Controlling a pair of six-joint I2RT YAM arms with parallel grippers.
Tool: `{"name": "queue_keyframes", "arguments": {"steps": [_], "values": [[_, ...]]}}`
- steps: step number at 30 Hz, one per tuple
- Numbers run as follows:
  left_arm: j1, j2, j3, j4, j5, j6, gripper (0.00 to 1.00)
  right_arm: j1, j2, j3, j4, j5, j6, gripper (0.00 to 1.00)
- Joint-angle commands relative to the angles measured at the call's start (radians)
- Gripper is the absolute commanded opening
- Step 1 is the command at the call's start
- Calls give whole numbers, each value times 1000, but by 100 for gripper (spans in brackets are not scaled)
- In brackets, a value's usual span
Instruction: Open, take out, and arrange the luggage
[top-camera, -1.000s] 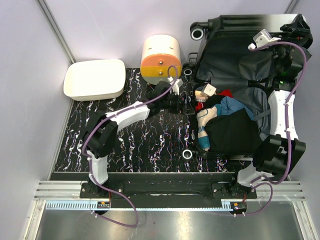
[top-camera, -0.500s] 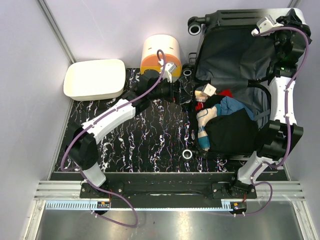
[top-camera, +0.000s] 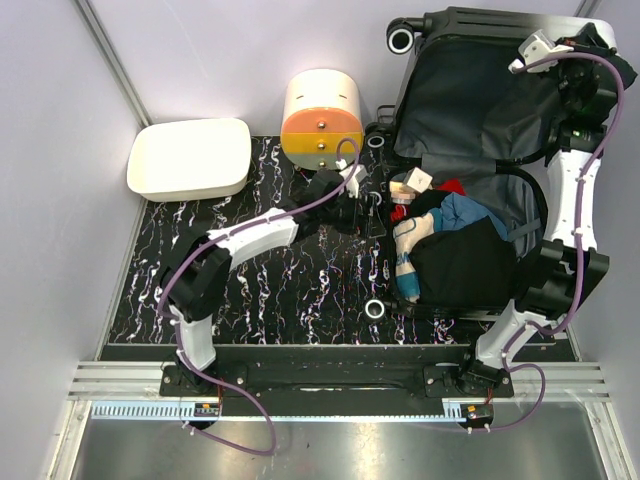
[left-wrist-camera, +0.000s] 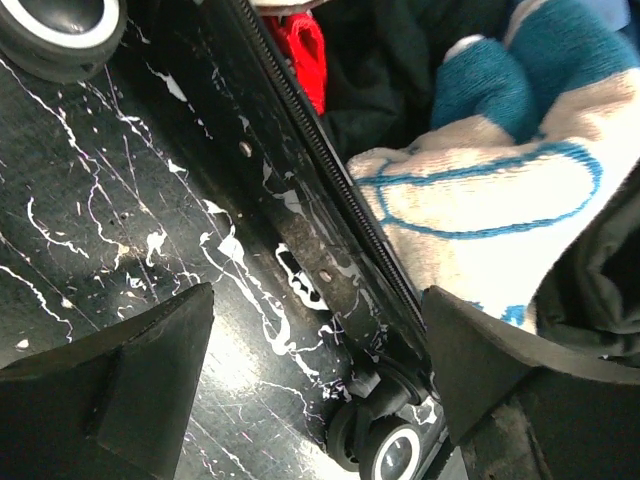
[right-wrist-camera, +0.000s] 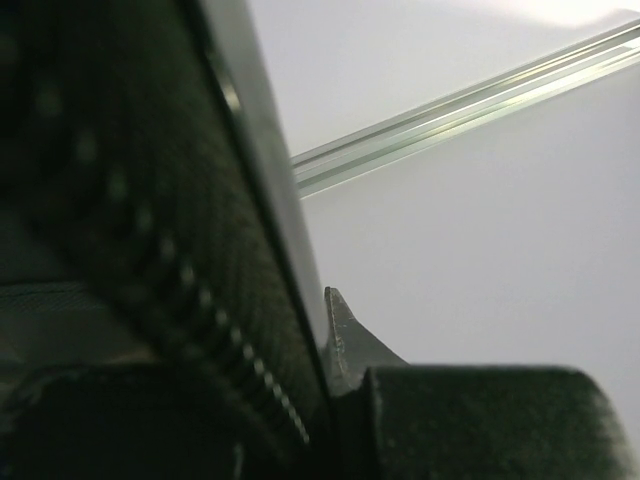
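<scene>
The luggage (top-camera: 470, 100) lies open at the right of the table, its grey-lined lid tilted up toward the back wall. My right gripper (top-camera: 590, 62) is at the lid's top right edge, shut on the rim; in the right wrist view one fingertip (right-wrist-camera: 332, 305) presses against the lid's edge (right-wrist-camera: 270, 200). The lower half holds a black garment (top-camera: 465, 265), a blue one (top-camera: 470, 212) and a white-and-blue cloth (top-camera: 408, 250) (left-wrist-camera: 480, 190). My left gripper (top-camera: 365, 212) (left-wrist-camera: 318, 300) hangs open over the lower shell's left rim (left-wrist-camera: 330, 220), holding nothing.
A white tray (top-camera: 190, 158) sits at the back left and a cream-and-orange cylindrical box (top-camera: 322, 118) behind the left gripper. Luggage wheels (top-camera: 376, 309) (left-wrist-camera: 395, 455) stick out on the marbled black tabletop (top-camera: 280, 290). A red item (left-wrist-camera: 305, 50) lies inside by the rim.
The right gripper has closed on the lid's edge and the lid has swung further up. The left arm reached toward the cylindrical box, then returned to the luggage's left rim.
</scene>
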Motion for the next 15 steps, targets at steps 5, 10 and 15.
{"name": "queue_keyframes", "arguments": {"steps": [5, 10, 15], "values": [[-40, 82, 80, 34, -26, 0, 81, 25, -10, 318, 104, 26, 215, 0], [-67, 113, 91, 30, -27, 2, 74, 23, 33, 467, 30, 11, 200, 0], [-86, 132, 121, -21, -36, 32, 55, 23, 64, 542, -12, -4, 172, 0]]}}
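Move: The luggage's open lid edge is already pinched in the right hand; the lid's wheel stands about 32 cm to its left and level with it, the black clothes some 28 cm back, 17 cm left and 47 cm below. The left hand has the bottom shell's left rim about 4 cm to its right, level ahead and 4 cm below; beyond, the towel lies about 9 cm right, 3 cm back, and the red cloth 6 cm right, 4 cm ahead, both some 8 cm below. Rightward and down, with a slight draw back, the left hand travels about 4 cm towards the bottom shell's left rim, its descent levelling off while its fingers partly close astride that rim; firm contact can't be seen. The right hand keeps its pinch on the lid edge and carries it up and forward some 3 cm, fingers tipping down slightly. ##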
